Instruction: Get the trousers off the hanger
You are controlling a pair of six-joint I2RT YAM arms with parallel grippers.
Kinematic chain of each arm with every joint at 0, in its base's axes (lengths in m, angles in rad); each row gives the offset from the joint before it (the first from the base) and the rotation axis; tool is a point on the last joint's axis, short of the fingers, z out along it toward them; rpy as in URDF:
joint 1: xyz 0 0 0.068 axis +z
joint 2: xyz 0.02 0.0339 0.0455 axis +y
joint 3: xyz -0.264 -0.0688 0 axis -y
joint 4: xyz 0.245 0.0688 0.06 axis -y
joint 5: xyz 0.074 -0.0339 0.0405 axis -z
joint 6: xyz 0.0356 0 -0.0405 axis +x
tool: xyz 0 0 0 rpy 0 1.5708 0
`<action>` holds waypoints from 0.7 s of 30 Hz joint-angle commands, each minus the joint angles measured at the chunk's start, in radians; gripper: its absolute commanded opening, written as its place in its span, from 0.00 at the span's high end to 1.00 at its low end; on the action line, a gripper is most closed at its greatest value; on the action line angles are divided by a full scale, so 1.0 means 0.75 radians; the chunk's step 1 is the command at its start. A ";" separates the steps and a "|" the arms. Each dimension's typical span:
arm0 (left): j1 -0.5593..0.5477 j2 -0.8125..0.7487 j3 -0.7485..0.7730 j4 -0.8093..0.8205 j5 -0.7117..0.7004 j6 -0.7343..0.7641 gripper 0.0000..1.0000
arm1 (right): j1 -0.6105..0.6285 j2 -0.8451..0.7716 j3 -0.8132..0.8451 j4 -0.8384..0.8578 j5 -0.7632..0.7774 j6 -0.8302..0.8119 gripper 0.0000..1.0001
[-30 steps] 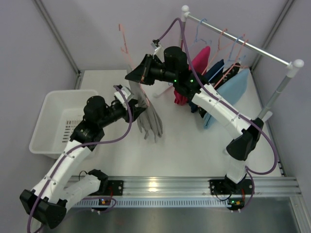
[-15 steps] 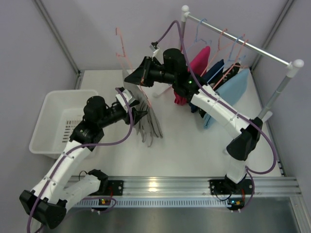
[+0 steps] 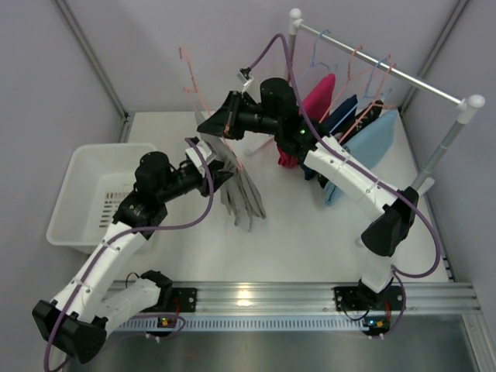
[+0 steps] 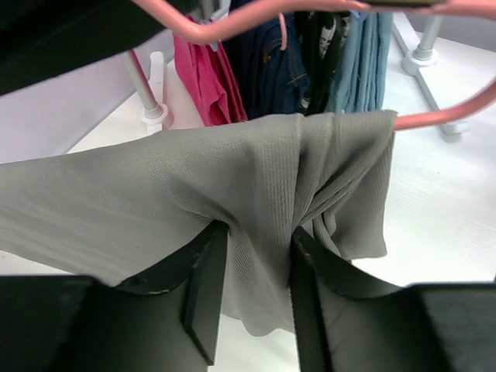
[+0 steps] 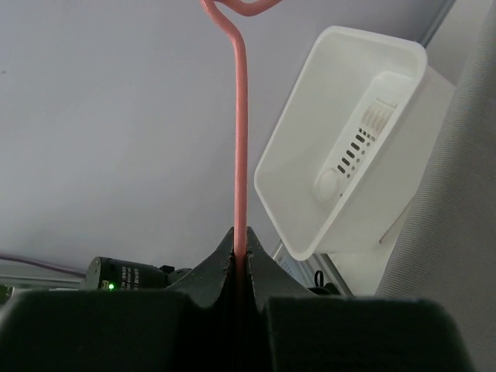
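Observation:
The light grey trousers (image 3: pixel 242 194) (image 4: pixel 194 194) hang folded over a pink hanger (image 3: pixel 188 77) (image 4: pixel 232 23) above the middle of the table. My right gripper (image 3: pixel 209 124) (image 5: pixel 242 236) is shut on that hanger's thin stem (image 5: pixel 240 139) and holds it up. My left gripper (image 3: pixel 219 174) (image 4: pixel 260 232) has come in from the left, its two fingers pressed on either side of a bunched fold of the grey cloth, just below the hanger bar. The light sky-blue trousers (image 3: pixel 372 143) (image 4: pixel 360 54) hang on the rack at the back right.
A clothes rack (image 3: pixel 387 70) at the back right carries several hangers with a pink garment (image 3: pixel 319 97) and dark blue ones (image 3: pixel 341 116). A white bin (image 3: pixel 77 174) (image 5: pixel 364 116) sits at the left by the left arm. Grey walls close in the table.
My left gripper's fingers have closed in on the grey cloth. My right gripper has barely moved, and the trousers' hanging end has swung.

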 commanded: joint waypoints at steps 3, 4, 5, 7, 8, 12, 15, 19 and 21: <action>-0.004 0.021 0.049 0.147 -0.069 -0.092 0.65 | 0.002 -0.088 0.004 0.198 -0.025 0.019 1.00; -0.004 0.021 0.057 0.149 -0.069 -0.128 0.73 | 0.004 -0.088 0.002 0.196 -0.025 0.021 1.00; -0.004 0.021 0.066 0.147 -0.063 -0.145 0.79 | 0.002 -0.090 -0.002 0.192 -0.021 0.017 1.00; -0.004 0.015 0.092 0.121 -0.067 -0.180 1.00 | -0.002 -0.096 -0.014 0.186 -0.013 0.013 1.00; -0.002 0.008 0.102 0.086 -0.093 -0.194 1.00 | -0.010 -0.104 -0.023 0.180 -0.008 0.011 1.00; 0.000 -0.047 0.164 -0.012 -0.148 -0.237 1.00 | -0.051 -0.145 -0.098 0.170 0.002 0.000 1.00; -0.002 -0.084 0.227 -0.082 -0.216 -0.288 1.00 | -0.088 -0.190 -0.184 0.170 0.004 -0.012 1.00; -0.002 -0.116 0.315 -0.139 -0.271 -0.329 1.00 | -0.118 -0.241 -0.317 0.170 0.008 -0.047 1.00; -0.002 -0.120 0.374 -0.163 -0.292 -0.339 1.00 | -0.122 -0.268 -0.374 0.174 0.012 -0.061 1.00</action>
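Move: The grey trousers hang between the left hand's open fingers; their middle is about 2 cm ahead, 2 cm right and 5 cm below it. The pink hanger carrying them has its middle some 7 cm ahead of that hand, 2 cm left and 5 cm above. The red trousers on the rack are roughly 12 cm ahead, 20 cm right and 12 cm lower. From the right hand, shut on the hanger, the grey trousers' middle is about 6 cm back, 5 cm right and 14 cm below. Shutting in place, the left fingers pinch a fold of the grey trousers just under the hanger's bar. The hand then lifts them about 7 cm and a little to the left, turning some 15 degrees, mostly counter-clockwise. Meanwhile the right hand keeps its grip on the hanger's side and draws it down and to the right, about 4 cm each way, so the two hands pull apart. ##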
